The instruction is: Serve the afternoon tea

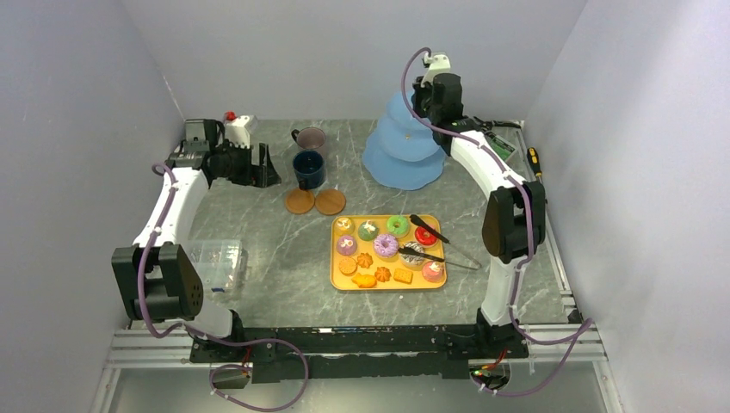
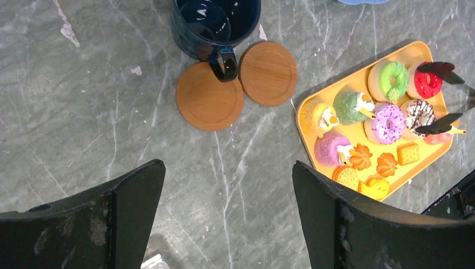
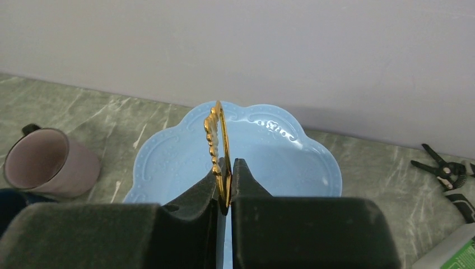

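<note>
The light-blue three-tier stand (image 1: 403, 146) stands at the back of the table. My right gripper (image 3: 227, 188) is shut on its gold ring handle (image 3: 217, 137), above the top plate (image 3: 263, 154). The yellow tray (image 1: 337, 262) holds doughnuts (image 1: 386, 245), cupcakes (image 1: 347, 245) and orange biscuits (image 1: 375, 274). A dark-blue mug (image 1: 308, 169) stands behind two brown coasters (image 1: 300, 201), and a mauve mug (image 1: 311, 138) is behind it. My left gripper (image 2: 227, 185) hangs open over bare table left of the mugs, nothing between its fingers.
Black tongs (image 1: 443, 245) lie across the tray's right side. A clear plastic box (image 1: 217, 262) sits at the front left. A white device with a red button (image 1: 237, 127) is at the back left; tools (image 1: 535, 159) lie along the right edge.
</note>
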Robot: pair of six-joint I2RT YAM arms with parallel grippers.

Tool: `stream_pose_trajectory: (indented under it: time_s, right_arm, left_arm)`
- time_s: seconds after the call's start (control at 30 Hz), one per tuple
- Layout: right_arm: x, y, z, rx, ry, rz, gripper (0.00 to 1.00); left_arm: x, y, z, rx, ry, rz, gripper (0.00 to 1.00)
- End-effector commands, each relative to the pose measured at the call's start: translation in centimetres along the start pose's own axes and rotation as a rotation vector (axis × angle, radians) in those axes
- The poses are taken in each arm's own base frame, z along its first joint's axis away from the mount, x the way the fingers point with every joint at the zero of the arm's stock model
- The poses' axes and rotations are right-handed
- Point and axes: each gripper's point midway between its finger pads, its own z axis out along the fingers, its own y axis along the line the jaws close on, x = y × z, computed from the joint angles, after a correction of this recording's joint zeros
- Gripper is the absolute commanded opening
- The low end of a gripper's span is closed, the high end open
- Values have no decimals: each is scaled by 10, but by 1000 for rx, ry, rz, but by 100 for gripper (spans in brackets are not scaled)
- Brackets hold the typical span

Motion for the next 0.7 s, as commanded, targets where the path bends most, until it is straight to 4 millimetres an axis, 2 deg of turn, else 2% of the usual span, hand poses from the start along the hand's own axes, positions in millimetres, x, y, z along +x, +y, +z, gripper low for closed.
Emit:
stream_pose_trajectory:
  time_s: [0.0,0.27,0.43,0.47,0.5,0.57,0.67]
  right_arm:
    - [-45,40,-26,-113,-113,-15,2]
    - [-37,76,-41,-217,-107,-64,2]
    - [-31,86,-40,-217,-98,-83,4]
    - [-29,88,-40,-215,-98,-84,9]
    - [-28,87,-40,-208,-98,-106,20]
    - [-29,88,-44,-193,-102,-127,49]
    - [-36,86,-56,-184,-114,-133,64]
  left_arm:
    - [-8,-13,-12,8,-38,74,90]
    - [-1,-17,-11,18,-24,79,90]
    - [3,-19,-12,24,-15,88,91]
    - [4,-20,-12,27,-14,90,91]
    - [5,-21,-12,32,-11,92,91]
    - [8,-23,-11,43,-2,96,91]
    - [12,-28,-11,61,13,115,92]
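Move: Your right fingers are already shut on the gold handle of the blue cake stand; the bare spot it goes to is about 5 cm back and 7 cm left, some 26 cm below on the table. The pink mug stands about 26 cm left and 3 cm ahead, the blue mug 27 cm left and 6 cm back, the pastry tray 31 cm back and 6 cm left. From the left hand that spot lies some 16 cm ahead and 30 cm right. Keep the right fingers pinched on the gold handle and draw the cake stand left and back towards the mugs, about 7 cm left and 4 cm back at level height, swinging the wrist some 10 degrees counter-clockwise. Then open the fingers past half and let go of the handle, leaving it standing between them. ##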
